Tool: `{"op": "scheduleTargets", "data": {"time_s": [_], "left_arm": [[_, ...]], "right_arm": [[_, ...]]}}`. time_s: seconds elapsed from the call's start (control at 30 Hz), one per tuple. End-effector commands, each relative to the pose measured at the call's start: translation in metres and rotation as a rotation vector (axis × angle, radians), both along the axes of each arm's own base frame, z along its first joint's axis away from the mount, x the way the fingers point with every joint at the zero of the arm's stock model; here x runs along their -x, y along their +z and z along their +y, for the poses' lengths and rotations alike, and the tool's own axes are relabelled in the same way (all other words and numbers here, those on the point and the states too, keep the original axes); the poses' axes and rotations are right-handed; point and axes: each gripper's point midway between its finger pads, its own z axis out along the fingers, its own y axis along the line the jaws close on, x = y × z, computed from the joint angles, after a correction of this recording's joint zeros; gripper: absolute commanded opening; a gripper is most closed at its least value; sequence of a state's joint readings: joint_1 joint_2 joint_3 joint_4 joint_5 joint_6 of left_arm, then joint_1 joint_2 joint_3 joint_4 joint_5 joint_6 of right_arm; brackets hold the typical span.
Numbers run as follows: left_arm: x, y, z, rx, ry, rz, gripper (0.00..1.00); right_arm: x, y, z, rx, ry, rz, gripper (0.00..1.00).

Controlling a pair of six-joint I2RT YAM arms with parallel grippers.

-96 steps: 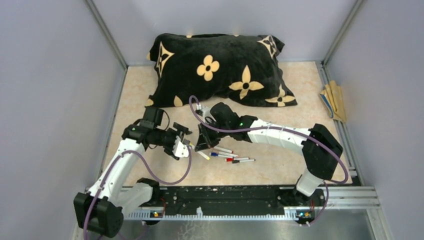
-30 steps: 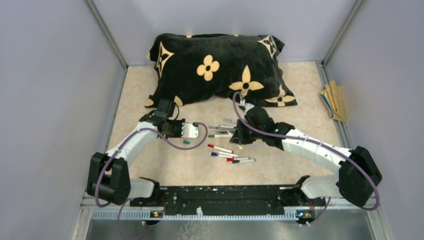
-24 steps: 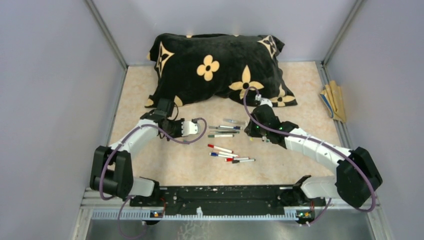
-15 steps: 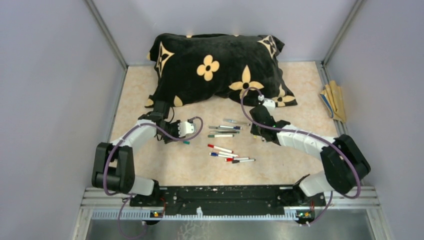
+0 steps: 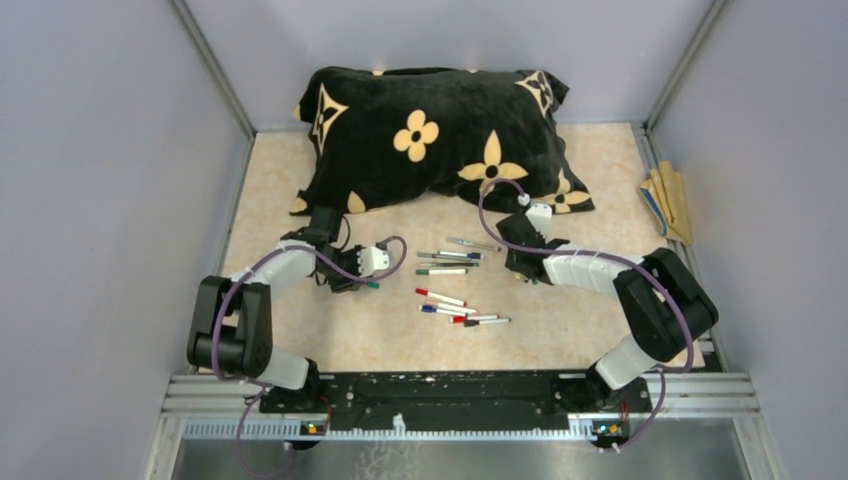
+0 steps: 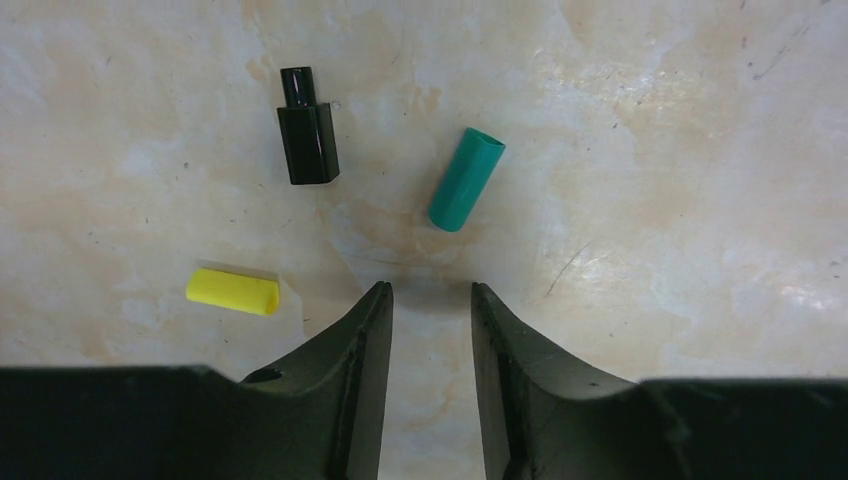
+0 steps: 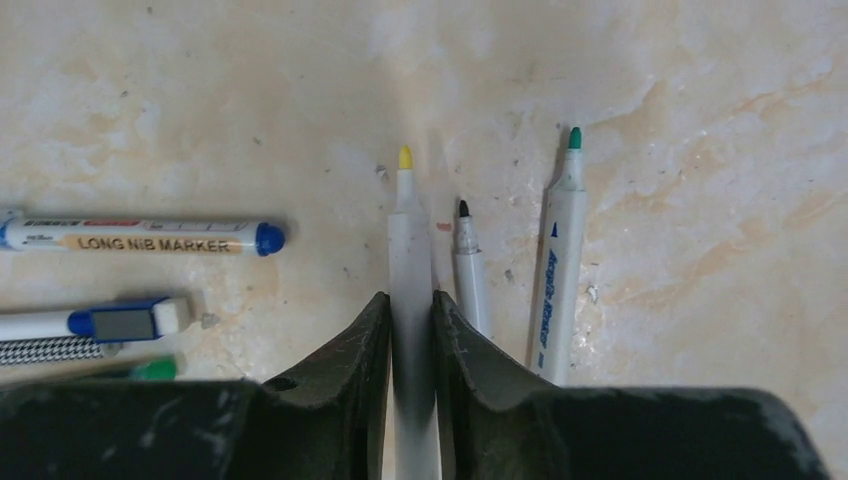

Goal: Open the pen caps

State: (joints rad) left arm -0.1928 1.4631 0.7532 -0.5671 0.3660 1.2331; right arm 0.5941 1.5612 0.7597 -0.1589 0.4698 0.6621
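In the left wrist view my left gripper [image 6: 430, 292] stands open with nothing between its fingers, just above the tabletop. Three loose pen caps lie ahead of it: a green one [image 6: 466, 178], a black one [image 6: 307, 128] and a yellow one [image 6: 233, 291]. My right gripper [image 7: 410, 298] is shut on an uncapped pen with a yellow tip [image 7: 408, 240], low over the table. Beside it lie an uncapped black-tipped pen [image 7: 467, 265] and a green-tipped pen [image 7: 558, 262]. From above, the left gripper [image 5: 352, 281] is left of the pens and the right gripper [image 5: 524, 272] is to their right.
Capped pens lie in two groups mid-table, one row [image 5: 448, 260] and one fan [image 5: 460, 310]; a blue-capped marker [image 7: 150, 238] is left of my right fingers. A black flowered pillow [image 5: 440, 135] fills the back. A folded tan cloth lies at the right edge.
The right gripper has carried the yellow-tipped pen to the right, away from the pen row, and lowered it. The left arm has drawn back to the left near the green cap.
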Motion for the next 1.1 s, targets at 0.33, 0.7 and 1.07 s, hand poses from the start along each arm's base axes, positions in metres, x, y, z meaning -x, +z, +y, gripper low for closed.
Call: {"op": "scheduleTargets", "data": {"time_s": [0.33, 0.7, 1.07], "left_arm": [[-0.047, 0.103, -0.017, 0.213, 0.100, -0.047, 0.59], [-0.042, 0.138, -0.014, 0.270, 0.199, -0.019, 0.65], [-0.020, 0.139, -0.013, 0.272, 0.191, 0.013, 0.67]], "right_arm": [[-0.019, 0.036, -0.002, -0.003, 0.041, -0.064, 0.34], [0.046, 0.078, 0.074, -0.114, 0.523, -0.116, 0.53], [0.130, 0.045, 0.093, -0.200, 0.682, 0.088, 0.56]]}}
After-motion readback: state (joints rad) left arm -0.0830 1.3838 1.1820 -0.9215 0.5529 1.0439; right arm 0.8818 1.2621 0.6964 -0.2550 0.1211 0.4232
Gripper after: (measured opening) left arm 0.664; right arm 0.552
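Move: The right hand already has the white yellow-nib pen between its fingers, down at the table. The near group of capped pens it heads for is centred about 13 cm left and 10 cm back. The teal-nib pen lies 4 cm to its right, level with it; the blue-ended marker 11 cm left, 5 ahead. From the left hand, that group is some 25 cm right and 5 back, the yellow cap 7 cm ahead and 1 right, the teal cap 4 cm right, level with it. Opening, the right hand lets go of the white pen and, after easing about 1 cm to the right, rises some 8 cm, then swings back and left about 10 cm each way towards the near capped pens, turning some 40 degrees counter-clockwise and starting to sink. The left hand climbs 14 cm off the caps, first forward 7 cm then partly back, opening wider and rolling slightly. ##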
